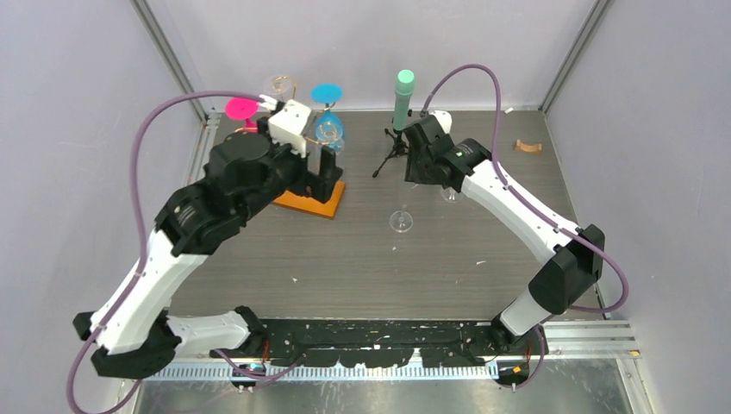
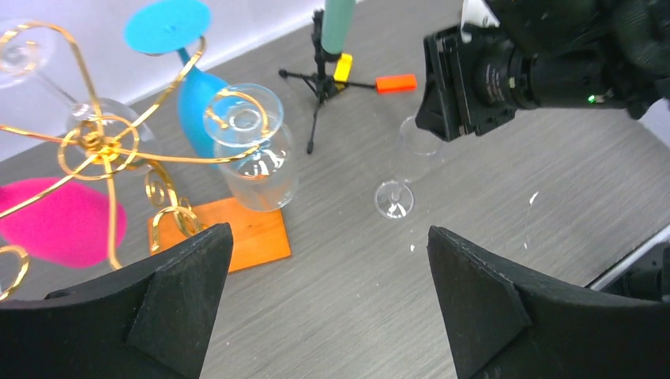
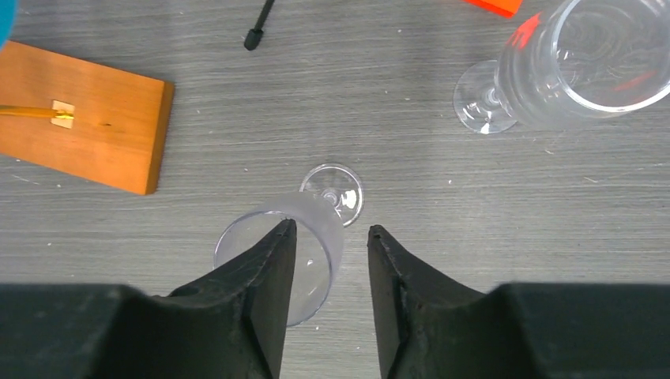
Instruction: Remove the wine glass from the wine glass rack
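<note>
The gold wine glass rack (image 2: 103,142) stands on its orange-brown base (image 1: 310,200) at the back left. A clear wine glass (image 2: 257,150) hangs upside down from it, beside a blue glass (image 2: 190,87) and a pink glass (image 2: 55,221). My left gripper (image 2: 328,237) is wide open and holds nothing, just in front of the rack (image 1: 323,168). Another clear wine glass (image 3: 312,237) stands upright on the table (image 1: 401,220). My right gripper (image 3: 330,233) hovers over its rim. One finger is over the bowl and the other outside it, with the jaws apart.
A second clear glass (image 3: 600,55) stands on the table near the right arm. A mint-green cylinder on a black tripod (image 1: 403,90) is at the back centre, with a yellow block (image 2: 342,67) and an orange block (image 2: 395,83) by it. A small brown piece (image 1: 527,147) lies at the back right.
</note>
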Controlling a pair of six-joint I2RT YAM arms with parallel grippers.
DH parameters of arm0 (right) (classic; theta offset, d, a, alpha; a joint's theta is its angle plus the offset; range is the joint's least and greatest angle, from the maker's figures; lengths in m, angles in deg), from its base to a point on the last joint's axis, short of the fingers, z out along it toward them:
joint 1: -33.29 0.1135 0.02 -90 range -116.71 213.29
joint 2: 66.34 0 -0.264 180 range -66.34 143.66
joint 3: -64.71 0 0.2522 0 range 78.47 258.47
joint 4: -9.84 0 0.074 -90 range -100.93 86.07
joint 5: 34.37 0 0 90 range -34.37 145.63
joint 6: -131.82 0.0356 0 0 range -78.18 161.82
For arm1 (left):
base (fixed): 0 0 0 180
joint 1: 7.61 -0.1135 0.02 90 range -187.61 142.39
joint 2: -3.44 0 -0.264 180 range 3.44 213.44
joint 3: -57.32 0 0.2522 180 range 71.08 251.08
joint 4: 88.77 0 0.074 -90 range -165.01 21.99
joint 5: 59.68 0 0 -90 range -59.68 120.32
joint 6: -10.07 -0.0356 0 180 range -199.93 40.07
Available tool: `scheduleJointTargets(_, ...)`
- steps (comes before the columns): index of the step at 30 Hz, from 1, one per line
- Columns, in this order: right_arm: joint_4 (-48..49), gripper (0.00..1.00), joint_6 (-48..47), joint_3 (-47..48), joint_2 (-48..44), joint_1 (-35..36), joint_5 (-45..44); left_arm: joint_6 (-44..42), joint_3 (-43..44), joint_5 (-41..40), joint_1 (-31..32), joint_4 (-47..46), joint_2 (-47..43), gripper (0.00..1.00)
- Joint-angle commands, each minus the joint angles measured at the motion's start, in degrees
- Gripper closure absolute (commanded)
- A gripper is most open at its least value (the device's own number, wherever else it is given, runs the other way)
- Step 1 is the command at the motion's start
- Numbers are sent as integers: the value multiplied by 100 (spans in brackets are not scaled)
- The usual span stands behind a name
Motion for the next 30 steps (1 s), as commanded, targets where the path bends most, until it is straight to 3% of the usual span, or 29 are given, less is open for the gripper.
scheduleJointTargets(1, -207, 58, -215, 313, 139, 29, -97, -22, -566, -538, -24, -936, -445, 3)
scheduleJointTargets(5, -261, 69, -233, 466, 347, 29, -85, -21, -943, -771, -24, -1110, -771, 3)
scheduleJointTargets(11, -461, 96, -304, 854, 684, 21, -229, -30, -1143, -922, -24, -973, -992, 2)
scheduleJointTargets(13, -508, 99, -371, 974, 730, 16, -411, -22, -1181, -956, -24, -952, -1047, 3)
scheduleJointTargets(30, -531, 100, -634, 1611, 1311, -591, -565, -4, -1407, -1135, -24, -837, -1238, 2)
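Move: The clear wine glass stands upright beneath the right hand, its rim wall between the open fingers; its middle is about 3 cm to the hand's left and 10 cm below, level in reach. The second clear glass stands some 9 cm right and 6 cm ahead, the rack's wooden base about 23 cm left and 6 cm ahead, the tripod roughly 16 cm ahead and 4 cm left. From the left hand the first glass lies about 11 cm ahead, 13 cm right and well below. The right fingers close on the glass's rim wall, one inside the bowl and one outside, while the hand sinks some 1.5 cm; keeping the pinch, the hand takes the glass about 5 cm forward and then also 3 cm right, towards the second glass, rolling its left side down about 10 degrees. The left hand, empty and still wide open, draws some 5 cm left, away from the glass, turning slightly counter-clockwise. ##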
